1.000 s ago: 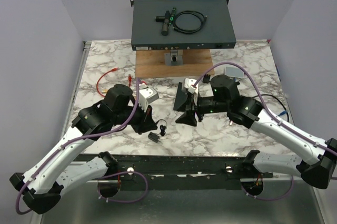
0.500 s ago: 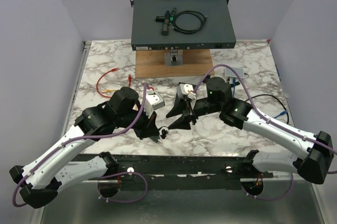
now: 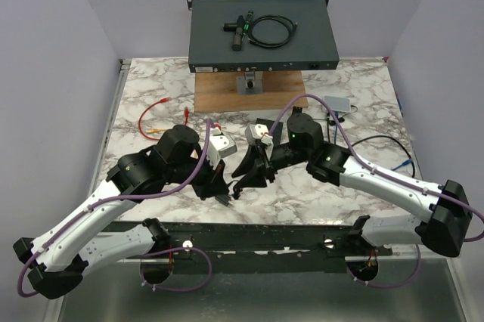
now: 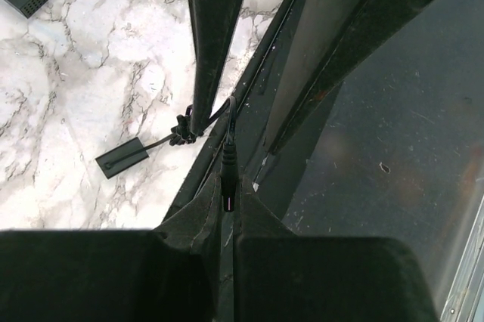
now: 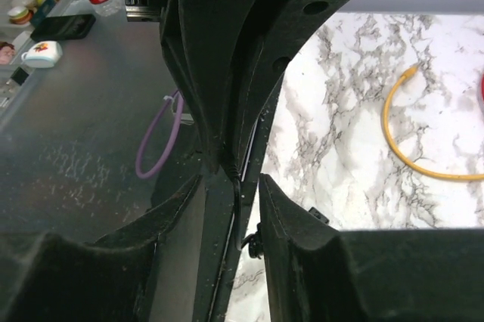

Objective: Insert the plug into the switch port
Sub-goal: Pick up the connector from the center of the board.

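My left gripper (image 4: pixel 225 186) is shut on a black barrel plug (image 4: pixel 228 172), whose tip points back toward the wrist. The plug's thin black cable (image 4: pixel 206 122) runs to a knot and a small flat black block (image 4: pixel 121 159) lying on the marble. My right gripper (image 5: pixel 233 180) meets the left one (image 3: pixel 219 188) near the table's front edge. Its jaws stand apart on either side of the cable (image 5: pixel 240 208). In the top view the right gripper (image 3: pixel 240 182) sits just right of the left one. The dark switch (image 3: pixel 262 33) stands at the back, with its ports (image 3: pixel 249 67) on the front face.
A wooden board (image 3: pixel 249 91) lies in front of the switch. A red cable (image 3: pixel 151 114) curls at the left and a small grey box (image 3: pixel 338 103) sits at the right. A black tool and a coiled cable (image 3: pixel 261 31) rest on the switch.
My right gripper has moved left and forward up to the left gripper, and its jaws have narrowed around the cable. The left gripper shifted slightly right and stays shut on the plug.
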Motion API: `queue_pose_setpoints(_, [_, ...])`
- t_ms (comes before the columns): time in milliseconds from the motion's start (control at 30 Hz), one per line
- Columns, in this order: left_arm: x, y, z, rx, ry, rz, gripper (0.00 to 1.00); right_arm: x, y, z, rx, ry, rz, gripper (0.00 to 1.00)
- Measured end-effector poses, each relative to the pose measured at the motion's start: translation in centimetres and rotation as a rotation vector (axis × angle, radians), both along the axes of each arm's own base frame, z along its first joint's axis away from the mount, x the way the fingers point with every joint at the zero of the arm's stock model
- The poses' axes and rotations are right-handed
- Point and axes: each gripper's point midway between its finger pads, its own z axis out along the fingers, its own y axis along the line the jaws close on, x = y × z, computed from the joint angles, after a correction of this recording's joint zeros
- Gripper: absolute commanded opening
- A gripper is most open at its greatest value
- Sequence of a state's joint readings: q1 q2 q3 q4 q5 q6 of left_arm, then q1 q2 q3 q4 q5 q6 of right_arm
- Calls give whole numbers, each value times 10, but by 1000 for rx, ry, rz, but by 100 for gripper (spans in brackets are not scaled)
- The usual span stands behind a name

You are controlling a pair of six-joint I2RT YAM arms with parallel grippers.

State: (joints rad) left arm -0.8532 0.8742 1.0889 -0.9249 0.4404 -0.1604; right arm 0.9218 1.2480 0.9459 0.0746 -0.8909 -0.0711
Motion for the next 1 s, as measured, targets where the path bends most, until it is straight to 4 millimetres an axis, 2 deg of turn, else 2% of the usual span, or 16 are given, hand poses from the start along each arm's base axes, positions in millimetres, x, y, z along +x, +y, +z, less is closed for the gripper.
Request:
queue_pose_setpoints(67, [0, 0, 0, 1, -1, 3, 0, -1, 1, -2, -5, 5, 5, 28])
queue_pose_setpoints(233, [0, 0, 0, 2, -2, 0, 0, -4, 3, -5, -12, 9, 13, 1])
queue_pose_setpoints(333, [-1, 1, 0, 2, -3, -2, 1, -4, 3, -5, -14, 9, 14, 1])
queue_pose_setpoints(433, [-2, 2, 0, 2, -5, 0, 26, -4, 3, -5, -13, 5, 16, 1])
queue_pose_setpoints(500, [0, 2, 0, 5, -11, 8, 38, -4, 3, -6, -14, 4, 15, 1])
queue_pose_setpoints(667, [4, 6, 3, 3, -45, 32, 50, -5, 3, -6, -18, 3, 6, 1])
queue_pose_setpoints(700, [5, 6, 3, 1, -49, 35, 59, -4, 3, -4, -16, 0, -3, 1])
queue_pose_setpoints(1000, [11, 14, 6, -45, -122, 97, 66, -3, -17, 0, 22, -6, -120, 1])
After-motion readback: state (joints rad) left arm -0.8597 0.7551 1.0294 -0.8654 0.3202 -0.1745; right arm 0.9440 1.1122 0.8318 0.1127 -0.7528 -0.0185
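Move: The connector is shut in the left gripper, just about at its hand point, perhaps 1 cm right and 1 cm down. From the right gripper it lies some 2 cm to the left, level in forward reach and roughly 1 cm lower, with its cable already between the open fingers. The adapter box is well below, about 20 cm under the left hand, 2 cm ahead and 2 cm left of it. The black pad lies around 18 cm ahead of the right hand, 9 cm right and 24 cm down. Ease the right gripper barely half a centimetre down and back and shut its fingers on the connector while the left keeps hold. Once they have closed, open the left fingers wide to let go, drawing that hand about 1.5 cm left and forward, then carry the connector some 2 cm right in the right gripper, turning it slightly clockwise. ##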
